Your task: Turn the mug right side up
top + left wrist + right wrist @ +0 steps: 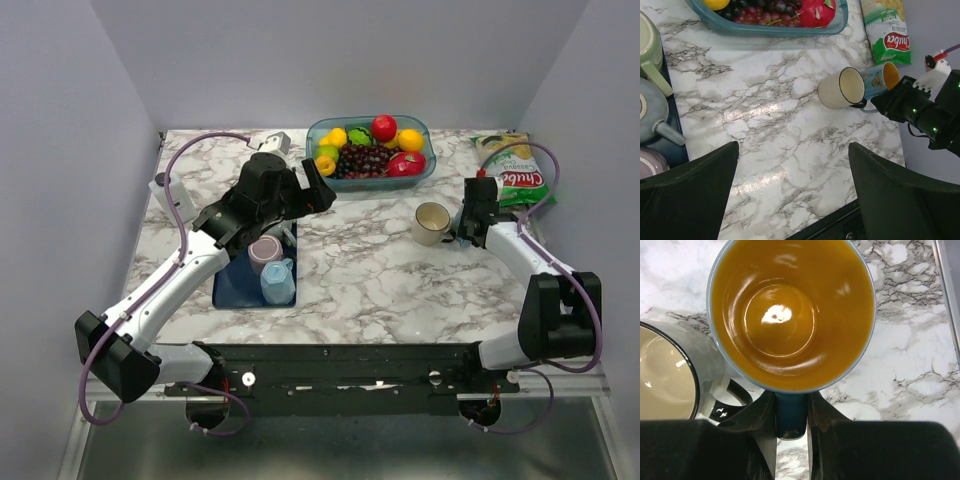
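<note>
The mug (792,315) is blue outside and orange inside, and its mouth faces straight at the right wrist camera. My right gripper (791,404) is shut on its blue handle (791,417), one finger on each side. In the left wrist view the mug (883,78) shows tilted, mouth toward the right arm, touching a cream mug (840,88) beside it. I cannot tell whether it rests on the marble. My left gripper (794,148) hangs open over bare marble, well to the left of both mugs, holding nothing.
A teal bowl of fruit (370,150) stands at the back, and a green chips bag (515,170) lies at the back right. A dark blue tray (230,292) under the left arm holds a pink mug (265,250) and a light blue one (278,282).
</note>
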Tool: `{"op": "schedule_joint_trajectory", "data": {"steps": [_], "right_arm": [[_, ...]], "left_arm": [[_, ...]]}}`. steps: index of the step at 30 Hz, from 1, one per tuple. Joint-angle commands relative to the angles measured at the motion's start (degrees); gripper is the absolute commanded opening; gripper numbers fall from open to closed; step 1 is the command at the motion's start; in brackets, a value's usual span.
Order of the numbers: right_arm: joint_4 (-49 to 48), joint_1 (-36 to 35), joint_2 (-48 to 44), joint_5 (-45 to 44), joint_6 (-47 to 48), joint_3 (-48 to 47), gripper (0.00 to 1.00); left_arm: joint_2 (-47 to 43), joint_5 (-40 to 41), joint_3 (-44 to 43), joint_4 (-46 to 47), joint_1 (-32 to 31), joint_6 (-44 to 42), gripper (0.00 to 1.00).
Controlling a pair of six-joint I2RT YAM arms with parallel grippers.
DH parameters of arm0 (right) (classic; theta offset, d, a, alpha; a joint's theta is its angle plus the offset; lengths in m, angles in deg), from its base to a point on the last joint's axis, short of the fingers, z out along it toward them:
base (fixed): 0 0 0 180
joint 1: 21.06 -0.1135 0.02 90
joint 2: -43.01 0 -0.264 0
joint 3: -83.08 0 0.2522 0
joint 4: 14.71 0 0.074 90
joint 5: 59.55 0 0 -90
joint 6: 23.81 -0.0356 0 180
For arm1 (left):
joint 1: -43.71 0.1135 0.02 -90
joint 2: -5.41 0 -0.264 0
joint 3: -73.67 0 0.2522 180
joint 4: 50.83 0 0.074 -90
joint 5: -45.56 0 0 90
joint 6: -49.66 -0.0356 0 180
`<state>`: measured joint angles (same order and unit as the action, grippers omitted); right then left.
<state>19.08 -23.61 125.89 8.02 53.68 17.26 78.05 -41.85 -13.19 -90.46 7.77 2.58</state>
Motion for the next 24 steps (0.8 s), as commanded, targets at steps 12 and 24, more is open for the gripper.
{"op": "schedule_joint_trajectory", "data": {"steps": [12, 24], "right_arm": [[-3.5, 0.3, -1.0, -4.0, -6.4, 1.0, 0.59], [6.6, 0.3, -7.4, -5.3, -10.4, -3.5, 1.0]], "left_arm": [[-6.4, 0.9, 5.9, 0.6, 0.7, -0.3, 0.99], [-9.9, 3.3, 8.5, -3.8, 0.8, -0.4, 0.99]]}}
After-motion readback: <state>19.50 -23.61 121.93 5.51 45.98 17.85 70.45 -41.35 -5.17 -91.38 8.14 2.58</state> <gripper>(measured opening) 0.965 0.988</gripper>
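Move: The right fingers already pinch the blue mug's handle; its cup lies about 5 cm ahead and 3 cm right, roughly level. The cream mug is some 4 cm ahead and 7 cm left of that hand. The tray's middle is level with the left hand, about 15 cm left and 24 cm below; the pink mug in it lies level too, 12 cm left and 21 below. Right fingers open off the mug's handle, rising about 2 cm; left hand drifts back-left and down towards tray. ##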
